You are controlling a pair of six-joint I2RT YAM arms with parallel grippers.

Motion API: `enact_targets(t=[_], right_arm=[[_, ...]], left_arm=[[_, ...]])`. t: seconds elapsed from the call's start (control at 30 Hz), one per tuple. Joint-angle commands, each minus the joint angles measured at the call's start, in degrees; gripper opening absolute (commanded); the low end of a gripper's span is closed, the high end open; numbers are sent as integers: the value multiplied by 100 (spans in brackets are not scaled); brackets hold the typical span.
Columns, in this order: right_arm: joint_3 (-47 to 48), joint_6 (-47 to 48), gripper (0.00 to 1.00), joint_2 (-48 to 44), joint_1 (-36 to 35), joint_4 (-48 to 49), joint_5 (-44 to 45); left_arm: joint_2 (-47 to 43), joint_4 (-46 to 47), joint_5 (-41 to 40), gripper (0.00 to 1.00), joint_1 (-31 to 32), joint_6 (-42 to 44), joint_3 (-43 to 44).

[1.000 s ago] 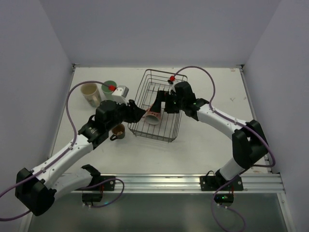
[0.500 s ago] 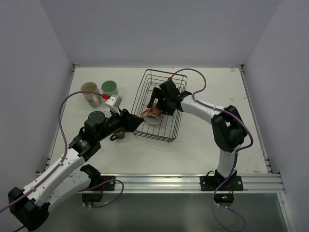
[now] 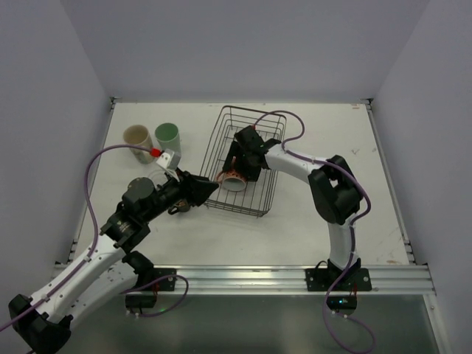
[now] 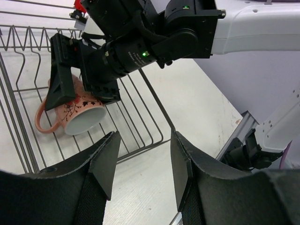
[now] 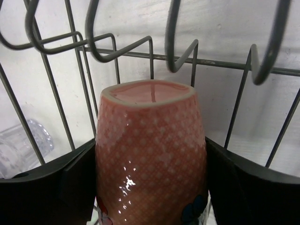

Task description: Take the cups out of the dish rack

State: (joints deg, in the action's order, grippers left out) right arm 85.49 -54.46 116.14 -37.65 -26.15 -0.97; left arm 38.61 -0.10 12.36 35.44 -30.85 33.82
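Observation:
The dark wire dish rack (image 3: 237,209) stands mid-table. A salmon-pink handled mug (image 3: 233,180) lies on its side in it, mouth toward the near edge. My right gripper (image 3: 240,167) reaches into the rack, and its fingers (image 5: 56,187) press both sides of the pink mug (image 5: 150,140). My left gripper (image 3: 211,189) hovers open and empty just outside the rack's near left corner; its wrist view looks at the mug (image 4: 70,115) and the rack (image 4: 140,126). The cream tumbler (image 3: 137,138) and mint-green tumbler (image 3: 167,136) stand at the far left. The small black mug (image 3: 177,209) is mostly hidden under the left arm.
A clear glass (image 5: 18,145) shows through the rack wires, outside the rack on the left. The rack's hooked wire wall (image 5: 150,51) rises right behind the pink mug. An aluminium rail (image 3: 243,276) runs along the near table edge.
My right gripper slid left and down onto the pink mug and closed its fingers against it. The left arm drew back toward the near left, gripper still open.

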Motion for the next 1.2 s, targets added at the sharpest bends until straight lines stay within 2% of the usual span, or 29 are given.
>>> enact_targets(t=[0.0,0.13,0.2,0.43,0.77,0.93,1.17], right_arm=[[126,-118,67,-12,3,-180,132],[3,-109,45,-231,12,48,132],[-182,-74,38,-476,3,319,185],[-937,137,34,-1346,-6,1454,466],[-1632,348,31,-1998,-32,2790,897],[-1966,173,32,-2323,-76,3519,1274],[-2571,-390,31,-2842,-94,4337,1126]], left_arm=[[-12,282,-102,54,33,35,-113],[120,317,-129,54,33,35,-104],[190,335,-129,54,33,35,-78],[445,423,-41,54,24,-44,1],[849,721,284,52,33,-351,19],[1244,1476,618,51,33,-878,-165],[1675,3163,13,51,33,-1994,-815]])
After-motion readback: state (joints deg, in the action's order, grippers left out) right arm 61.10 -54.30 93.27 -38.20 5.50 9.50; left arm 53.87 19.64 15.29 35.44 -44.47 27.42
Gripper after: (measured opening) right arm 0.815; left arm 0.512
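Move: The right fingers already hold the orange mug, which lies at their hand point in the rack, the rack's middle some 4 cm ahead. The half-open left gripper hangs about 14 cm back, 11 cm to the left and 20 cm above the right hand. From the left hand, the mug is roughly 14 cm ahead, 10 cm right and 20 cm below; the dark mug stands about 5 cm ahead, 9 cm left and 23 cm below. Keeping its grip across the body of the orange mug, the right hand first shifts a little back and right, then lifts the mug some 11 cm up off the rack wires, its fingers swinging up by nearly 30 degrees from their steep downward point. Meanwhile the left hand, fingers still half open, sinks about 5 cm and eases right and slightly forward towards the mug, tipping down a little, without touching it. ##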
